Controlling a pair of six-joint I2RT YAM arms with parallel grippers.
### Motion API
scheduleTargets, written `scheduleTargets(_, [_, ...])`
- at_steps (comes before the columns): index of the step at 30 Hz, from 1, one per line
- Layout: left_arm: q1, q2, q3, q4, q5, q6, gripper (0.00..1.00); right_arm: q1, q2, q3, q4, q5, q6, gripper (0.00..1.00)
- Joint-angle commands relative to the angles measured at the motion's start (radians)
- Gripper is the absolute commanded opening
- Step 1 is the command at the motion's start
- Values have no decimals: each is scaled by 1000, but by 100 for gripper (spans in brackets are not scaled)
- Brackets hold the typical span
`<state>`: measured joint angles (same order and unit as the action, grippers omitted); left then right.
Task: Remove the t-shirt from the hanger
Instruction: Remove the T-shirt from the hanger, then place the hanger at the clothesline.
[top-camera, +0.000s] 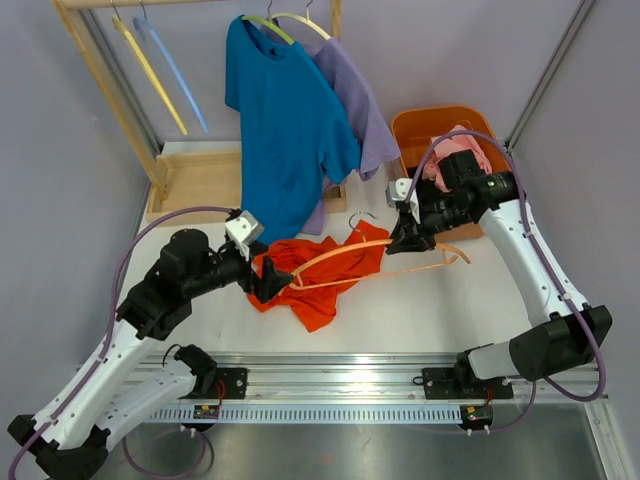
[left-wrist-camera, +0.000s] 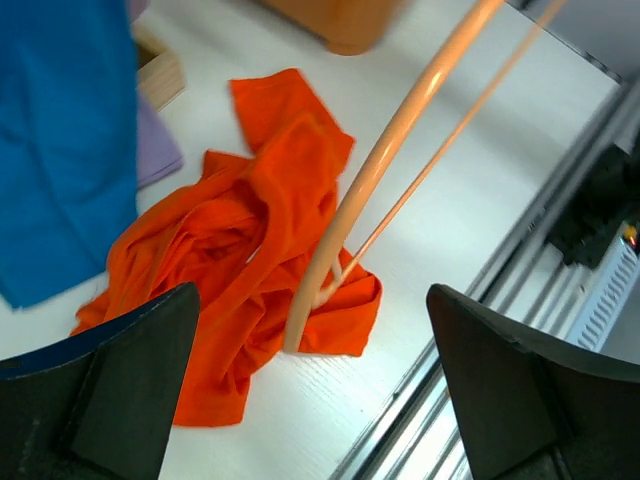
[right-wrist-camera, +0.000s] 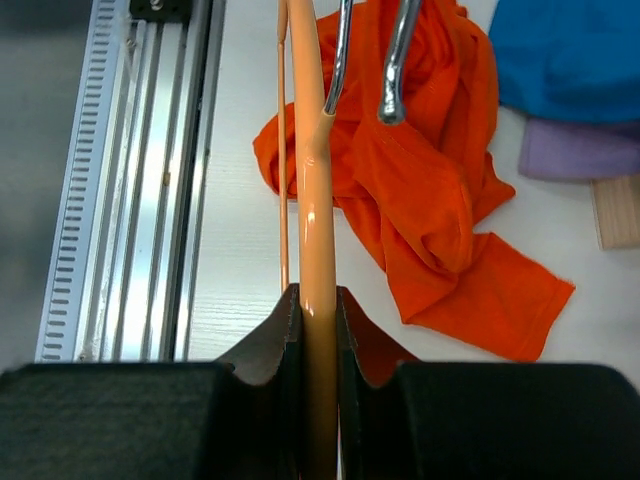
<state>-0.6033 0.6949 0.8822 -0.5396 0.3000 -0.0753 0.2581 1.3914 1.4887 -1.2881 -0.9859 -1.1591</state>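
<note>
The orange t-shirt lies crumpled on the white table, off the hanger; it also shows in the left wrist view and the right wrist view. The peach plastic hanger is held above it. My right gripper is shut on the hanger's arm, near its metal hook. My left gripper is open and empty, high above the shirt's left edge; the hanger's free end hangs between its fingers without touching them.
A blue t-shirt and a purple one hang from the wooden rack at the back. An orange bin with pink cloth stands at the back right. A metal rail runs along the near edge.
</note>
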Motion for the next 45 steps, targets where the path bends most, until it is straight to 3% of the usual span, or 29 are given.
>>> scheduleTargets(1, [2, 32, 27, 116, 260, 184, 99, 88, -11, 21, -146, -69, -232, 0])
scheduleTargets(6, [2, 132, 47, 135, 480, 203, 96, 121, -35, -11, -119, -122, -301, 0])
scheduleTargets(11, [2, 164, 40, 194, 567, 137, 85, 121, -17, -2, -140, -151, -356, 0])
scheduleTargets(17, [2, 155, 54, 104, 513, 180, 70, 119, 3, 25, -142, -135, -353, 0])
scheduleTargets(25, [0, 104, 15, -5, 406, 250, 65, 115, 8, 42, -109, -135, -286, 0])
scheduleTargets(32, [0, 72, -12, -2, 350, 262, 58, 99, 15, 53, -53, -149, -186, 0])
scheduleTargets(45, [-10, 101, -14, 38, 347, 267, 47, 84, 40, 68, -83, -183, -183, 0])
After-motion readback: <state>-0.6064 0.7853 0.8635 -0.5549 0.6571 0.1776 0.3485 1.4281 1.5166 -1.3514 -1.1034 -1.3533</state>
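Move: The orange hanger's free left end lies some 3 cm right of the open left hand, level forward and about 2 cm lower. The removed red t-shirt lies about 11 cm right, 6 cm ahead and 24 cm below that hand; the blue shirt's hem hangs about 13 cm straight ahead and 15 cm lower. From the right hand, holding the hanger, that end is about 23 cm left, 6 cm back and 4 cm lower. Left hand goes about 5 cm back-right, half-closing around the hanger's end; right carries the hanger left and back. ##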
